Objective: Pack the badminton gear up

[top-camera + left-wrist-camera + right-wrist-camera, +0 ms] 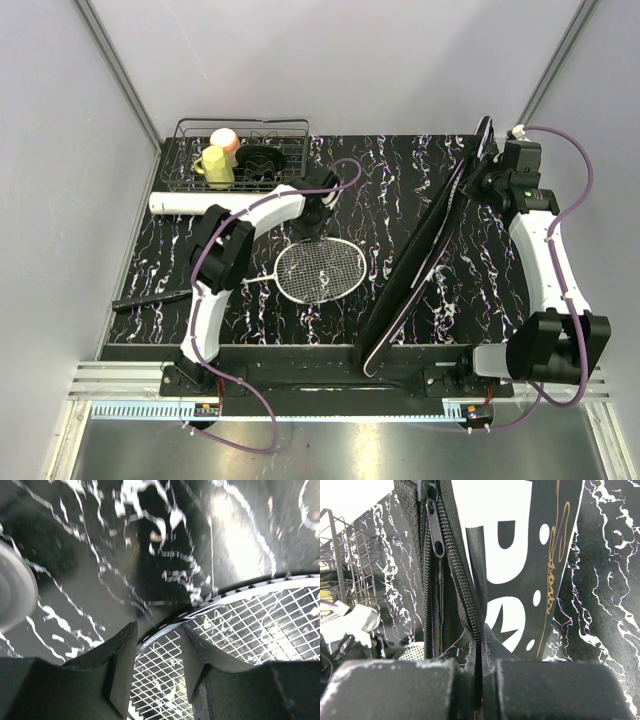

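Observation:
A racket with a white-strung head lies flat on the marbled table, its dark handle pointing left. My left gripper is at the far rim of that head. In the left wrist view the rim crosses between the two fingertips of the left gripper, which stand partly apart; a grip cannot be made out. The black "SPORT" bag stands on edge, slanting from near centre to far right. My right gripper is shut on its zipper edge. A long white tube lies at far left.
A black wire basket with a yellow cup and an orange cup stands at the far left, just behind the tube. Grey walls close in the table on the left, right and far sides.

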Motion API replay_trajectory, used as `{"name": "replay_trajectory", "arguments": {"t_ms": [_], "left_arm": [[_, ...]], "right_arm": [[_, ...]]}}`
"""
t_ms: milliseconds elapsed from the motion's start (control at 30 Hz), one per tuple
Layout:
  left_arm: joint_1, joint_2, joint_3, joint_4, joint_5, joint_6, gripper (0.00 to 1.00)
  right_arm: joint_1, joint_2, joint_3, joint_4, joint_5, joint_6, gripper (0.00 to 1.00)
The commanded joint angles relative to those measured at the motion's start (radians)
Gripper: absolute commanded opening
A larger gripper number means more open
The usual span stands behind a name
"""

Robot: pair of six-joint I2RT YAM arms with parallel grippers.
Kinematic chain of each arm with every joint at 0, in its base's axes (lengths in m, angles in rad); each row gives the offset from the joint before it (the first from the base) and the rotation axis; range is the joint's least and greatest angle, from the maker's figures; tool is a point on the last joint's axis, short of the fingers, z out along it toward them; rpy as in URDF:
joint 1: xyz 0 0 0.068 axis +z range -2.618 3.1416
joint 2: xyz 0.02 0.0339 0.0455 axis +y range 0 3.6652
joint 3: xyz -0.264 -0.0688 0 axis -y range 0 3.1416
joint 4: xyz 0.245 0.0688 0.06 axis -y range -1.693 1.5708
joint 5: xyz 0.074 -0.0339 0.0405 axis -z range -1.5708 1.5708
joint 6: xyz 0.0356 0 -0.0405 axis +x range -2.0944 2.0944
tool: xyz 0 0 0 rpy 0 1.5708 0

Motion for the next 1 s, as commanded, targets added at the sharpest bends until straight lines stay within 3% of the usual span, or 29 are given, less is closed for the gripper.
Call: {"name": "replay_trajectory", "arguments": {"t_ms": [0,100,133,200,300,467,600,733,967], "left_arm": [[0.021,0.059,0.135,0.009,0.080,-0.048,0.44],[0.041,0.006,0.184,0.020,0.145,-0.097,0.49],[0.044,-0.023,0.175,0.034,0.156,-0.119,0.58],[0.050,-0.121,0.151,0.040,0.159,-0.123,0.66],[0.056,-0.282,0.045,0.034,0.133,-0.091,0.78],[0.071,-0.508,-0.250,0.023,0.058,-0.027,0.87],[0.071,-0.599,-0.425,0.011,-0.054,0.013,0.87],[0.075,-0.573,-0.535,0.000,-0.176,0.067,0.85],[0.076,-0.499,-0.586,0.057,-0.147,0.123,0.81]], "right_arm": [[0.000,-0.085,0.007,0.018,-0.016,0.028,0.00],[0.000,-0.095,0.001,0.014,-0.014,0.025,0.00],[0.000,-0.095,-0.002,0.014,-0.013,0.023,0.00],[0.000,-0.095,-0.004,0.014,-0.013,0.019,0.00],[0.000,-0.099,-0.015,0.026,-0.022,0.014,0.00],[0.000,-0.075,-0.022,0.053,-0.060,0.015,0.00],[0.000,-0.061,-0.016,0.063,-0.074,0.014,0.00],[0.000,-0.059,-0.021,0.070,-0.082,0.011,0.00],[0.000,-0.065,-0.039,0.078,-0.094,0.006,0.00]]}}
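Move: From the left hand, low at the badminton racket's far rim, the shaft just beside the racket head lies about 11 cm back and 13 cm left, at roughly finger height. The head's middle is some 9 cm back and 4 cm right. The white tube's middle is about 10 cm ahead and 24 cm left. From the right hand, high up and holding the bag, the shaft is roughly 12 cm back, 48 cm left and 21 cm down. Nudging on forward and right about 4 cm with the rim still between its half-open fingers, the left hand then opens and comes up off the racket. It arcs back and left over the head's edge, peaking some 14 cm up, then sinks to straddle the shaft beside the head, fingers wide. The right hand keeps its grip on the bag. ##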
